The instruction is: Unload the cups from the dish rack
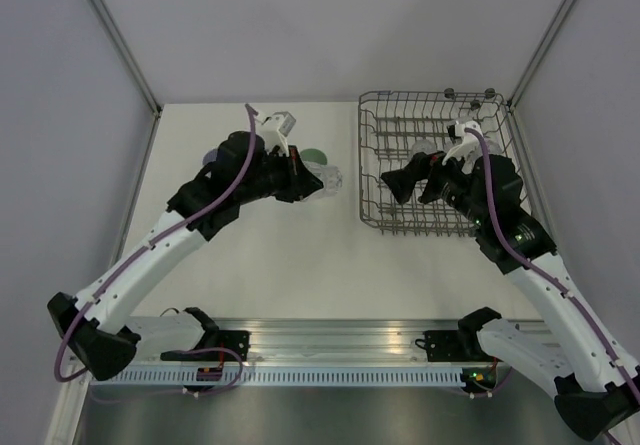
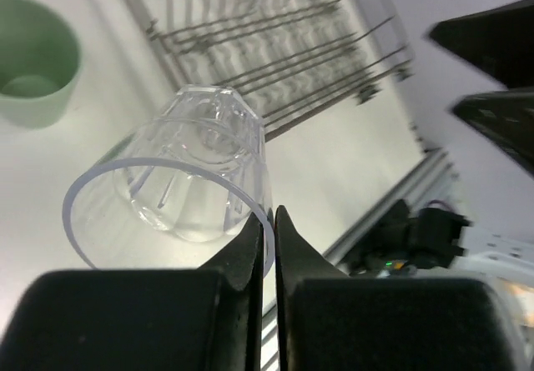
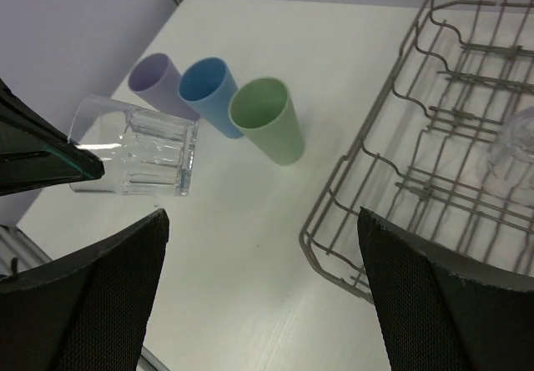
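My left gripper (image 2: 269,221) is shut on the rim of a clear glass (image 2: 179,179), which hangs tilted on its side above the table. In the right wrist view the same clear glass (image 3: 138,150) is left of the lavender cup (image 3: 154,79), blue cup (image 3: 209,87) and pale green cup (image 3: 267,121), which stand in a row. My right gripper (image 3: 263,292) is open and holds nothing, at the left edge of the dish rack (image 3: 434,162). Another clear glass (image 3: 513,150) lies inside the rack. From above, the left gripper (image 1: 312,185) is left of the rack (image 1: 365,165) and the right gripper (image 1: 412,187) is over it.
The grey wire rack fills the far right of the table, close to the right wall post (image 1: 545,45). A metal rail (image 1: 330,350) with both arm bases runs along the near edge. The three plastic cups stand left of the rack, partly under the left arm.
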You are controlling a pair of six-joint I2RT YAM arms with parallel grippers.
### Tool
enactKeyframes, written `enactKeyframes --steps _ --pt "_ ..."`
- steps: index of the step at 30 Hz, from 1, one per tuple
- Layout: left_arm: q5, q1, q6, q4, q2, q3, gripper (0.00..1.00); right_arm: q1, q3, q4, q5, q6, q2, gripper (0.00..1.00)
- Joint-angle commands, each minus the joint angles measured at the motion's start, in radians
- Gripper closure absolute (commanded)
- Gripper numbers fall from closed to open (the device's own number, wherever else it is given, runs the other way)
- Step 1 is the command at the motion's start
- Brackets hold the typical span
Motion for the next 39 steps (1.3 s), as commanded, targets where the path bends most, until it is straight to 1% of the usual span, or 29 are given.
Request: enactKeyframes --steps 1,2,3,6,7,10,13,18,24,28,34,39 --pt "-0.172 -0.04 0.124 -0.279 0.118 0.117 0.98 0.002 0.051 -0.14 0.1 -0.111 -0.02 0.02" --pt "-0.196 -0.063 0.138 -0.316 0.147 0.163 0.98 0.002 0.054 -0.149 0.11 -0.121 -0.023 0.02" --pt "-0.242 -0.073 0.144 -0.391 0.212 0.186 0.98 0.002 0.054 -0.171 0.136 -0.131 -0.031 0.02" --pt "-0.311 -0.114 0.164 -0.507 0.3 0.264 0.98 0.002 0.06 -0.2 0.164 -0.15 -0.04 0.02" --pt "-0.34 -0.122 0.167 -0.523 0.347 0.277 0.98 0.002 0.06 -0.214 0.163 -0.157 -0.043 0.02" --pt "-0.361 -0.13 0.181 -0.565 0.415 0.312 0.98 0.004 0.057 -0.238 0.164 -0.171 -0.049 0.02" --pt "-0.365 -0.133 0.213 -0.604 0.474 0.353 0.98 0.004 0.05 -0.249 0.173 -0.179 -0.06 0.02" --pt "-0.381 -0.148 0.262 -0.677 0.624 0.445 0.98 0.004 0.05 -0.258 0.178 -0.193 -0.072 0.02" --pt "-0.37 -0.169 0.308 -0.701 0.743 0.514 0.98 0.004 0.044 -0.26 0.176 -0.199 -0.077 0.02" --pt "-0.353 -0.169 0.316 -0.695 0.788 0.537 0.98 0.002 0.043 -0.263 0.178 -0.202 -0.081 0.02" --pt "-0.325 -0.169 0.32 -0.666 0.845 0.527 0.98 0.002 0.04 -0.264 0.178 -0.207 -0.091 0.02" --pt "-0.304 -0.171 0.32 -0.635 0.848 0.498 0.98 0.002 0.037 -0.263 0.173 -0.207 -0.092 0.02"
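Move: On the table some 30 cm below the left hand, about 2 cm ahead and 2 cm to its left, lies the free spot for the held clear cup. The green cup stands some 12 cm beyond that spot, the blue one 10 cm left of the green, and the rack's near left corner about 12 cm right of the spot. From the right hand, the nearest racked clear cup is about 15 cm ahead, 4 cm right and 24 cm below, with another 7 cm right of it. Lowering the clear cup about 23 cm almost straight down, the left hand keeps its pinch on the rim and swings its fingers some 60 degrees from slanting out to the right to pointing straight down, quick at first, then slower. The open, empty right hand eases about 5 cm right and 3 cm down over the rack, rolling some 15 degrees, then all but stops. ##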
